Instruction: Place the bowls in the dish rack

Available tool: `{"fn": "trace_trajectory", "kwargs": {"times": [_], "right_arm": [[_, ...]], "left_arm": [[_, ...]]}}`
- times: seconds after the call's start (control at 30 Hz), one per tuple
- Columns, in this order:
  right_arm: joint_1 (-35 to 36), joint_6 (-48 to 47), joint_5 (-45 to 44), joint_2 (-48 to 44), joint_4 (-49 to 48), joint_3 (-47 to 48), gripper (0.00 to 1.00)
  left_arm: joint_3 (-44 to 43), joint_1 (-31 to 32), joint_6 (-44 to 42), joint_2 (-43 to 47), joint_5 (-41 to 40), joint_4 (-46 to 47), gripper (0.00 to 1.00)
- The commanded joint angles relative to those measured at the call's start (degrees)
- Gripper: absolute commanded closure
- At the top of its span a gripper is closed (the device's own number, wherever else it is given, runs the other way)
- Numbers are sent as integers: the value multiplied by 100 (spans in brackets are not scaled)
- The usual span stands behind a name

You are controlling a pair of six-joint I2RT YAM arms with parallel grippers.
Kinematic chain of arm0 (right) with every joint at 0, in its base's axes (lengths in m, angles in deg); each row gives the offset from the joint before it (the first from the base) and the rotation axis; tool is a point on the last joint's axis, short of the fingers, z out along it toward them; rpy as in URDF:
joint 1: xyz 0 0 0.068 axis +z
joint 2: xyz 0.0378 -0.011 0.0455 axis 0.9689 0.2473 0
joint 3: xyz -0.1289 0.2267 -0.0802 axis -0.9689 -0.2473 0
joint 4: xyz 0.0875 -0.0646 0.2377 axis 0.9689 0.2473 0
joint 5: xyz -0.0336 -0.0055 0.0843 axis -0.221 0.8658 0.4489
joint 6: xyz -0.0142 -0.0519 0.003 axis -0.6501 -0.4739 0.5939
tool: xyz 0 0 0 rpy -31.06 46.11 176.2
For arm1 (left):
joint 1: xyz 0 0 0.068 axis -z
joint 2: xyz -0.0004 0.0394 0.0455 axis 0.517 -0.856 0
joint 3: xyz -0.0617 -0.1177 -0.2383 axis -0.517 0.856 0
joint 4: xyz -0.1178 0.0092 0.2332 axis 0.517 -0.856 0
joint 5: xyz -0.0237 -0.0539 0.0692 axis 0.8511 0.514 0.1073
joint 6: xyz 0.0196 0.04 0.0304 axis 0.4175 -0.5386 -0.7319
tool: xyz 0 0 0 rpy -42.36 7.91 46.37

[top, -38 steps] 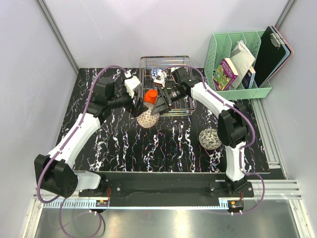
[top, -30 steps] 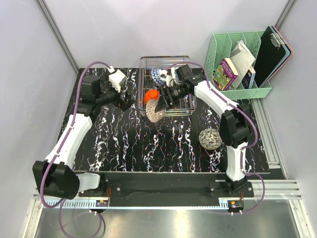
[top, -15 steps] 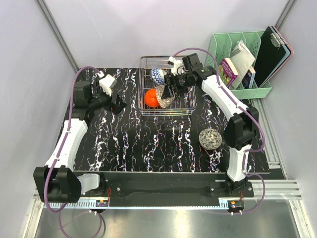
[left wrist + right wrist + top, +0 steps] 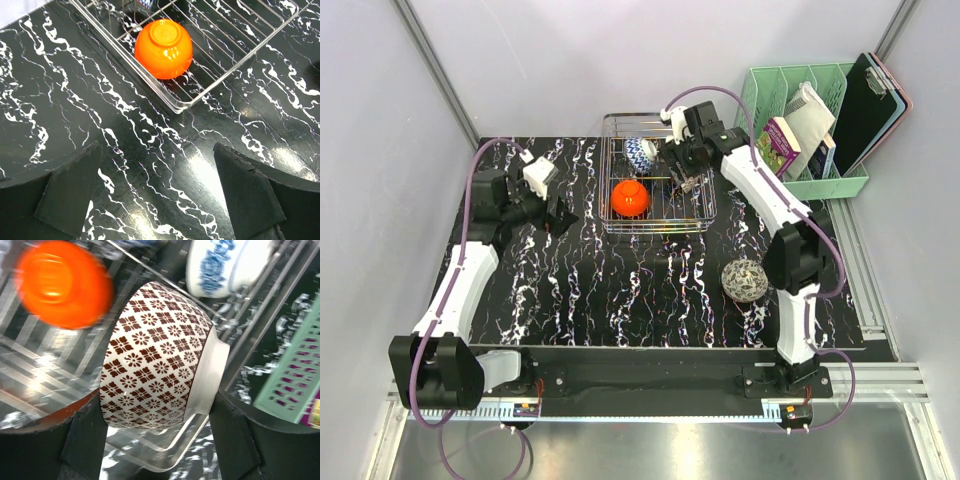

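Observation:
My right gripper is shut on a white bowl with a brown net pattern, held on its side over the dish rack. From above, the right gripper hangs over the back right of the dish rack and hides most of that bowl. An orange bowl lies upside down in the rack's front left, and a blue-and-white bowl stands at the back. A mottled black-and-white bowl sits on the table. My left gripper is open and empty, left of the rack.
A mint-green organiser with books and a clipboard stands at the back right, close to the rack. In the left wrist view the orange bowl and the rack's corner lie ahead of the open fingers.
My right gripper carried the net-patterned bowl back and to the right over the rack. The left arm drew away to the left.

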Motion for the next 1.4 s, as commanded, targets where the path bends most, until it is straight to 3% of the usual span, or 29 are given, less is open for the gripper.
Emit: {"fn": "trace_trajectory", "kwargs": {"times": [0.0, 0.4, 0.9, 1.03, 1.07, 1.17, 1.37], "right_arm": [[36, -583, -1025, 425, -171, 451, 100], [291, -1347, -2361, 1331, 76, 953, 100], [792, -1823, -2626, 1981, 41, 910, 100], [942, -1884, -2538, 2008, 50, 760, 86], [968, -1884, -2503, 1999, 58, 708, 76], [1030, -1885, -2398, 2017, 128, 646, 59], [1135, -1832, -2274, 2078, 243, 488, 44]], "left_arm": [[88, -47, -21, 202, 148, 238, 1], [263, -64, -30, 193, 236, 273, 1], [290, -284, -100, 264, 385, 247, 1], [290, -319, -118, 281, 455, 229, 1], [290, -337, -109, 281, 455, 229, 1], [299, -398, -127, 308, 499, 220, 1], [342, -469, -144, 360, 613, 203, 1]]}}
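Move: The brown-and-white patterned bowl is already in the right hand's fingers, and its place in the rack is about 2 cm ahead, level sideways and 11 cm below. From that hand, the orange bowl sits roughly 8 cm left, 3 cm ahead and 12 cm down; the right-hand blue-and-white bowl is some 14 cm ahead, 1 cm left and 10 cm down. For the idle left hand, the place lies about 11 cm ahead, 19 cm right and 14 cm down. The brown-and-white bowl, still pinched in the right hand, is lowered about 10 cm into the open space of the rack to the right of the orange bowl. Most of the drop comes quickly, swinging a little forward and right; then the hand slows and eases some 4 cm left, towards the orange bowl, while the wrist rolls its left side down nearly 40 degrees in all. ##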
